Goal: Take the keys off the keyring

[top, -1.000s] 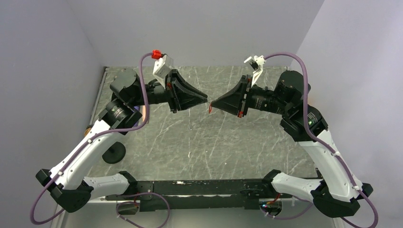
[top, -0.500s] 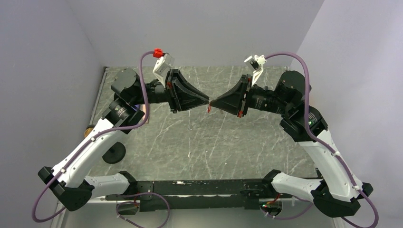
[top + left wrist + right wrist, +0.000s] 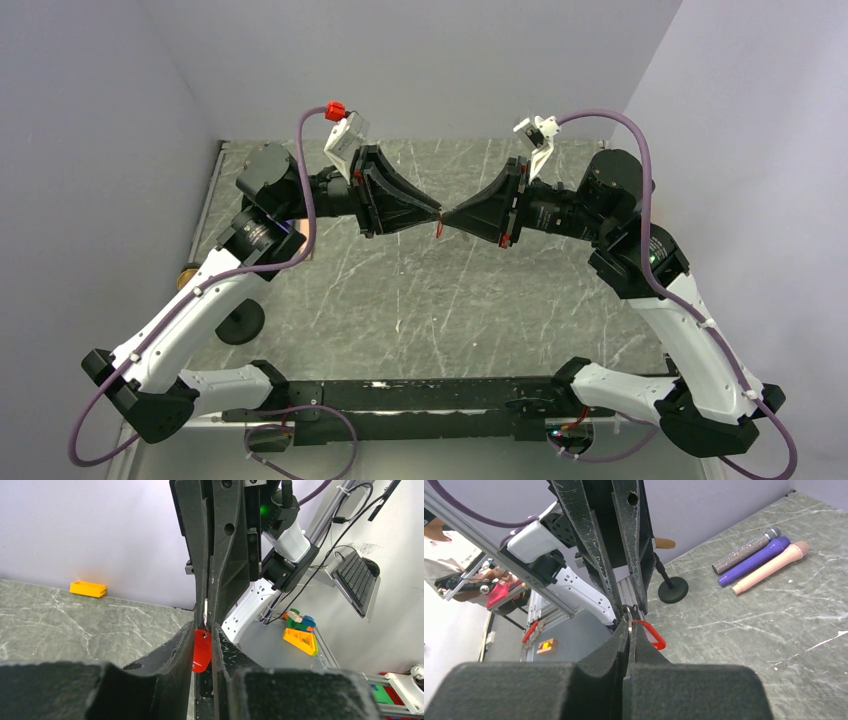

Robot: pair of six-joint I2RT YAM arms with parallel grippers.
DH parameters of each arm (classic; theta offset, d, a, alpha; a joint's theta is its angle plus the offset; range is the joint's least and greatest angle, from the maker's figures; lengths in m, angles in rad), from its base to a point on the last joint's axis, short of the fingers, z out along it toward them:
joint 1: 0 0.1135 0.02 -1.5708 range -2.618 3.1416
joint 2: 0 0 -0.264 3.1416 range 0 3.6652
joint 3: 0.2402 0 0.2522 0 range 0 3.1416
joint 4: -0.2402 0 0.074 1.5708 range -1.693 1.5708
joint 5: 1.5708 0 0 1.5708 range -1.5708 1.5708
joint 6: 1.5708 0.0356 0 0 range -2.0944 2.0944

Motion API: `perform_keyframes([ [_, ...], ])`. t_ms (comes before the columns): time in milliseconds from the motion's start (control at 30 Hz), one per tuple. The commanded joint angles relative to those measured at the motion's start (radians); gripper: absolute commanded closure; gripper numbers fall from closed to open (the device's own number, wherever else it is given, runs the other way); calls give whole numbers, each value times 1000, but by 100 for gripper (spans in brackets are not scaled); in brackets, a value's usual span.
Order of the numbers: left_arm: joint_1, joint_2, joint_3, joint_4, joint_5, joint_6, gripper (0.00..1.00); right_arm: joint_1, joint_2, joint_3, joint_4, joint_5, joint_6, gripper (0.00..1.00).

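The keyring's red tag (image 3: 438, 229) hangs in mid-air over the table's middle, where my two grippers meet tip to tip. My right gripper (image 3: 449, 216) is shut on the thin metal ring (image 3: 628, 611), with the red tag (image 3: 653, 636) hanging beside its tips (image 3: 629, 625). My left gripper (image 3: 437, 212) stands narrowly open. In the left wrist view the tag (image 3: 202, 650) sits in the slim gap between its fingers (image 3: 203, 628), close to both pads. I cannot make out separate keys.
A grey glitter microphone (image 3: 746, 549), a purple one (image 3: 755, 560) and a pink one (image 3: 770, 567) lie on the marble table (image 3: 400, 300). A black round stand base (image 3: 240, 322) is at the left edge. A yellow-orange box (image 3: 88, 588) lies by the wall.
My left gripper has moved a little to the right, so its tips now meet the right gripper's tips around the tag. The right arm has not moved.
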Motion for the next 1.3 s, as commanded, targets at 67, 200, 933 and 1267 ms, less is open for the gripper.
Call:
perform_keyframes([
  [67,-4,5,8,24,17,-10,79,9,-8,9,57,0,0,100],
  [200,-4,10,13,24,16,-11,89,9,-8,10,53,4,-4,100],
  [933,-56,56,189,-422,8,291,100,12,-13,-11,-10,1,-34,100],
  [1267,-86,94,259,-524,6,370,100,11,-8,-5,-51,-8,-55,100],
])
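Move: The keyring's metal ring stands edge-on between the meeting fingertips, level with the left hand point and about 1 cm to its right. Its red tag hangs about 3 cm below the left hand, 1 cm to the right and level fore and aft. The right hand already pinches the ring, which lies about 1 cm to its left, level and neither ahead nor back. The left fingers close on the metal ring, then both hands sink about 2 cm, left fingers tipping down. ##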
